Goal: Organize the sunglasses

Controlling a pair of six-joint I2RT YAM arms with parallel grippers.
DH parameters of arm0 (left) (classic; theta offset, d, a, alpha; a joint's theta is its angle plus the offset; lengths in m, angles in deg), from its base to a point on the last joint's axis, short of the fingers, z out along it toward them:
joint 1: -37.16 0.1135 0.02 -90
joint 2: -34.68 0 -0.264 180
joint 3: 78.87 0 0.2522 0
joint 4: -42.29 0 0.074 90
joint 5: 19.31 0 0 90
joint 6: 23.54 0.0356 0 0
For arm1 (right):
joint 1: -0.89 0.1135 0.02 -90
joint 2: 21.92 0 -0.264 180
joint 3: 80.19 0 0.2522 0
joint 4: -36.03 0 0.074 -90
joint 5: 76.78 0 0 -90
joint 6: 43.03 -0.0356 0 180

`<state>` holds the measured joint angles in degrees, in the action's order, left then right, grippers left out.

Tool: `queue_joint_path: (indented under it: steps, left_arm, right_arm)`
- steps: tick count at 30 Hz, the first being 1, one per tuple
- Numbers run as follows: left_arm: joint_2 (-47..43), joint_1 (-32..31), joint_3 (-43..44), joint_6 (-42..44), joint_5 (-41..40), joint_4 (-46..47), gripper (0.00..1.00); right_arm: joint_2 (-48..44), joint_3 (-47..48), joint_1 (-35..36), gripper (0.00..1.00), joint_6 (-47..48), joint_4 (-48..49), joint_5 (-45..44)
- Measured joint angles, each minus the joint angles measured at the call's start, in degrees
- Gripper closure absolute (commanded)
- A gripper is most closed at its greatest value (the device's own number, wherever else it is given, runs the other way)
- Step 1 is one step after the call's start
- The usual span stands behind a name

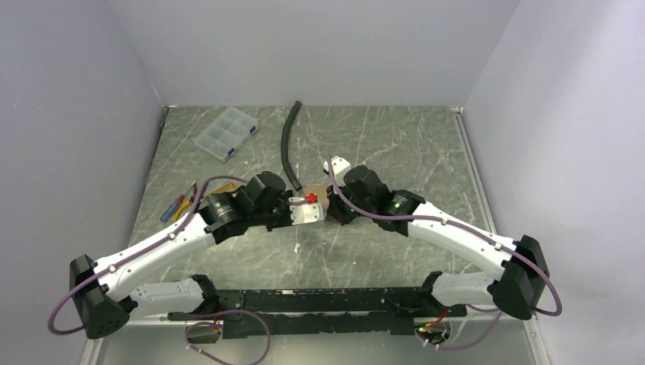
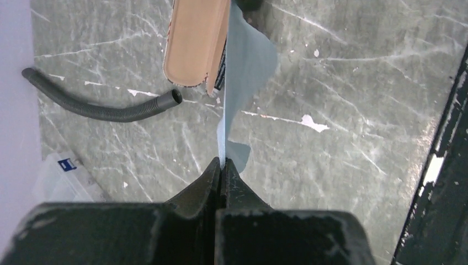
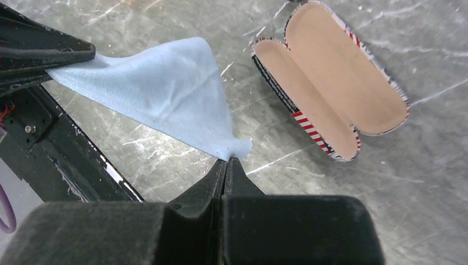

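A light-blue cloth (image 3: 160, 94) hangs stretched above the table between both grippers. My left gripper (image 2: 222, 163) is shut on one corner of the cloth (image 2: 248, 61). My right gripper (image 3: 228, 160) is shut on the opposite corner. An open glasses case (image 3: 336, 94) with a tan lining and a striped rim lies empty on the table just beyond the cloth; the left wrist view also shows the case (image 2: 196, 41). A small orange shape (image 1: 181, 207), perhaps a tool handle, lies half hidden by the left arm. Both grippers meet mid-table (image 1: 319, 207).
A grey corrugated hose (image 1: 289, 144) lies behind the grippers. A clear compartment box (image 1: 225, 131) sits at the back left. Grey walls close in the marbled table (image 1: 395, 144) on three sides. A black rail (image 1: 304, 300) runs along the near edge.
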<state>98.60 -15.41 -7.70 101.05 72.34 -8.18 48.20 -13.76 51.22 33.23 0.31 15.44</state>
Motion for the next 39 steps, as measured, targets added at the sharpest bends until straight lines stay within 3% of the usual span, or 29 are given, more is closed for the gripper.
queue_joint_path:
  steps: [4, 14, 21, 28, 35, 39]
  left_arm:
    - [-3.9, 0.3, 0.8, 1.0, 1.3, -4.8, 0.97]
    - [-7.5, 0.3, 0.8, 1.8, 13.1, -16.9, 0.97]
    - [-9.7, 0.2, -2.0, 1.8, 20.5, -18.9, 0.97]
    - [-9.3, 1.9, -7.3, 1.0, 23.8, -16.6, 0.97]
    - [-0.8, 12.2, -8.8, 3.8, 24.0, -9.4, 0.97]
    - [4.4, 16.1, -8.8, 6.7, 22.1, -5.6, 0.97]
  right_arm:
    - [-0.3, 3.1, 0.2, 1.0, 3.8, -2.8, 1.7]
    - [-4.7, 1.7, 5.0, 1.0, 7.3, -9.1, 16.6]
    - [-4.7, -0.5, 6.0, 1.0, 7.1, -9.9, 24.8]
    - [5.2, -0.6, 5.2, 1.0, 7.5, -10.7, 28.6]
    - [17.2, 5.4, -4.6, 1.0, 10.0, -10.4, 29.8]
    - [24.6, 10.5, -6.3, 1.0, 11.9, -10.4, 28.0]
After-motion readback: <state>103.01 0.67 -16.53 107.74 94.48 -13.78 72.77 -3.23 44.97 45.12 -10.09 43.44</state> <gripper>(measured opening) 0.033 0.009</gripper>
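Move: Both hands already hold the blue cloth stretched between them by its upper corners, above the table. The bare patch for the cloth is about 17 cm below the left hand, 3 cm to its right and 3 cm back; from the right hand it is 15 cm down, 13 cm left and 3 cm back. The open glasses case lies 12 cm ahead of the left hand and 13 cm right; the black tube's near end is 17 cm ahead and 5 cm right. With fingers kept shut on the cloth's corners, both hands swing it together back towards the bases by about 12 cm, drifting a few centimetres left and away from the open case, at nearly level height at first. They then sink while sweeping forward again some 9 cm, ending about 8 cm lower than they began and only a little farther back, both wrists tipped some 25 degrees further down and the right one also turned about 20 degrees counter-clockwise, so that the cloth's free edge trails towards the bases over the bare patch. ##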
